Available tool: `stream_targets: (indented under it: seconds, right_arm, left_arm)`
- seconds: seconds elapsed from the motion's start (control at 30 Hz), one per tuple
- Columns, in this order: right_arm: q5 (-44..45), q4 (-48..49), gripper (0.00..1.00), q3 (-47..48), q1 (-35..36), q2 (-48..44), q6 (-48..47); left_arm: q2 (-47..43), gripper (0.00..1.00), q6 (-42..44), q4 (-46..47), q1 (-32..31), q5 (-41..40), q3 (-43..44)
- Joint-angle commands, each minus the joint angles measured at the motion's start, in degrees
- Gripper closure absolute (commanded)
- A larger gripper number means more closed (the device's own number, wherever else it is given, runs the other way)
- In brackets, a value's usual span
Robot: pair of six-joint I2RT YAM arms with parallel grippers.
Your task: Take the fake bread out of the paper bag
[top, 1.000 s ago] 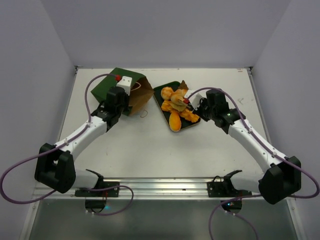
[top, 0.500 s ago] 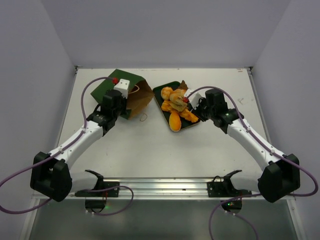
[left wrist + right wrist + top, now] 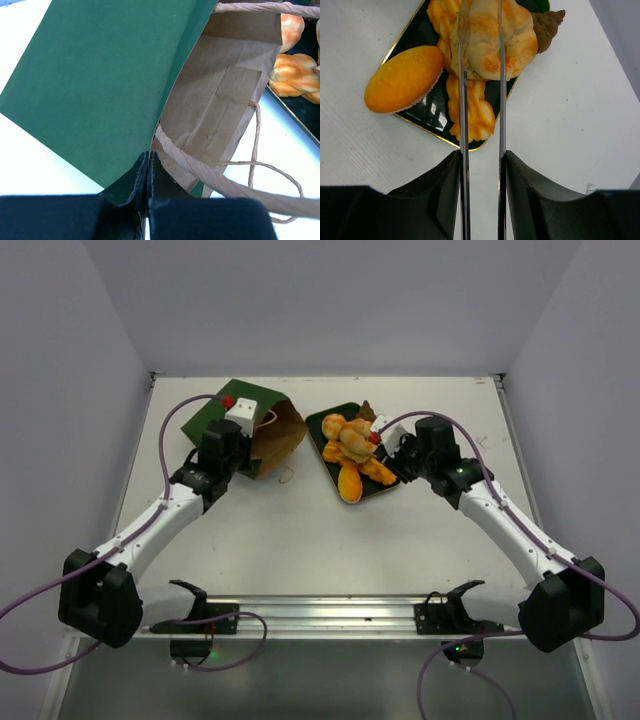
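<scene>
The paper bag point(image 3: 215, 420) lies on its side at the back left, dark green outside, with its brown mouth facing right. My left gripper point(image 3: 250, 435) is shut on the bag's rim point(image 3: 155, 135), and a cord handle point(image 3: 210, 175) runs across its fingers. The part of the brown interior point(image 3: 220, 105) that shows holds no bread. The fake bread point(image 3: 350, 455) is piled on a dark green tray point(image 3: 325, 425). My right gripper point(image 3: 481, 10) hangs open over that pile, its thin blades lying across a pale bun point(image 3: 520, 40). Beside it are an oval orange bun point(image 3: 404, 77) and a dark brown piece point(image 3: 547, 27).
The tray point(image 3: 427, 110) has a gold rim and sits just right of the bag's mouth. A loose cord handle point(image 3: 287, 472) trails on the white table point(image 3: 320, 530). Grey walls close in the table at the left, back and right.
The right gripper's jaws have spread apart over the pile. The left arm has shifted a little while still pinching the bag.
</scene>
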Motion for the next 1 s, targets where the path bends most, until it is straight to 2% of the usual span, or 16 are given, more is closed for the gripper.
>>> stream_targets:
  seconds: [0.0, 0.27, 0.47, 0.6, 0.67, 0.77, 0.83, 0.87, 0.97]
  right_arm:
    - [-2.76, 0.02, 0.57, 2.8, -0.3, -1.71, 1.15]
    - [-5.14, -0.95, 0.58, 3.67, -0.39, -3.2, 2.38]
    - [-9.27, -2.0, 0.6, 6.66, -1.62, -3.73, 5.1]
    - [-10.59, -1.92, 0.6, 6.49, -2.15, -3.64, 5.9]
    - [-11.37, -1.65, 0.6, 5.88, -2.24, -3.73, 6.25]
    - [-12.08, -0.69, 0.6, 4.47, -2.24, -4.34, 6.77]
    - [-12.78, -0.34, 0.6, 3.94, -2.24, -4.6, 7.13]
    - [-12.96, -0.25, 0.6, 3.42, -2.24, -4.78, 7.21]
    - [-13.4, 0.02, 0.6, 2.97, -2.33, -5.4, 7.57]
  left_arm:
    - [-1.68, 1.0, 0.72, -0.83, 0.86, 1.0, 1.58]
    - [-1.86, 1.0, 0.37, -2.32, 1.56, 2.57, 3.68]
    - [-1.77, 1.0, -2.62, -5.83, 4.9, 7.14, 10.88]
    - [0.51, 1.0, -6.56, -9.34, 11.83, 15.65, 18.17]
    - [3.14, 1.0, -8.59, -9.79, 17.54, 19.87, 22.13]
    - [8.49, 1.0, -13.77, -9.44, 25.89, 33.02, 25.3]
    - [11.66, 1.0, -17.99, -7.95, 30.28, 37.97, 26.18]
    - [14.73, 1.0, -19.31, -7.43, 31.26, 42.17, 27.14]
    - [19.31, 1.0, -23.62, -4.61, 32.94, 45.81, 28.72]
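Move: The left fingers already pinch the rim of the paper bag, whose body lies roughly 11 cm ahead and 3 cm left; the far-left table is about 16 cm ahead, 11 cm left and 15 cm below. The tray sits some 9 cm ahead and 19 cm right. From the right hand, which holds tongs, the ring bread is about 12 cm ahead, 7 cm left and 10 cm below, the oval bread 2 cm ahead and 8 cm left. After a brief hold, the left hand keeps its pinch on the rim and sweeps the paper bag up nearly 12 cm, then left about 11 and forward 9 towards the far-left table, rolling some 30 degrees left side down and starting to sink at the end. The right hand keeps the tongs and draws them about 4 cm up and slightly back-left from the breads, rolling left side up. ##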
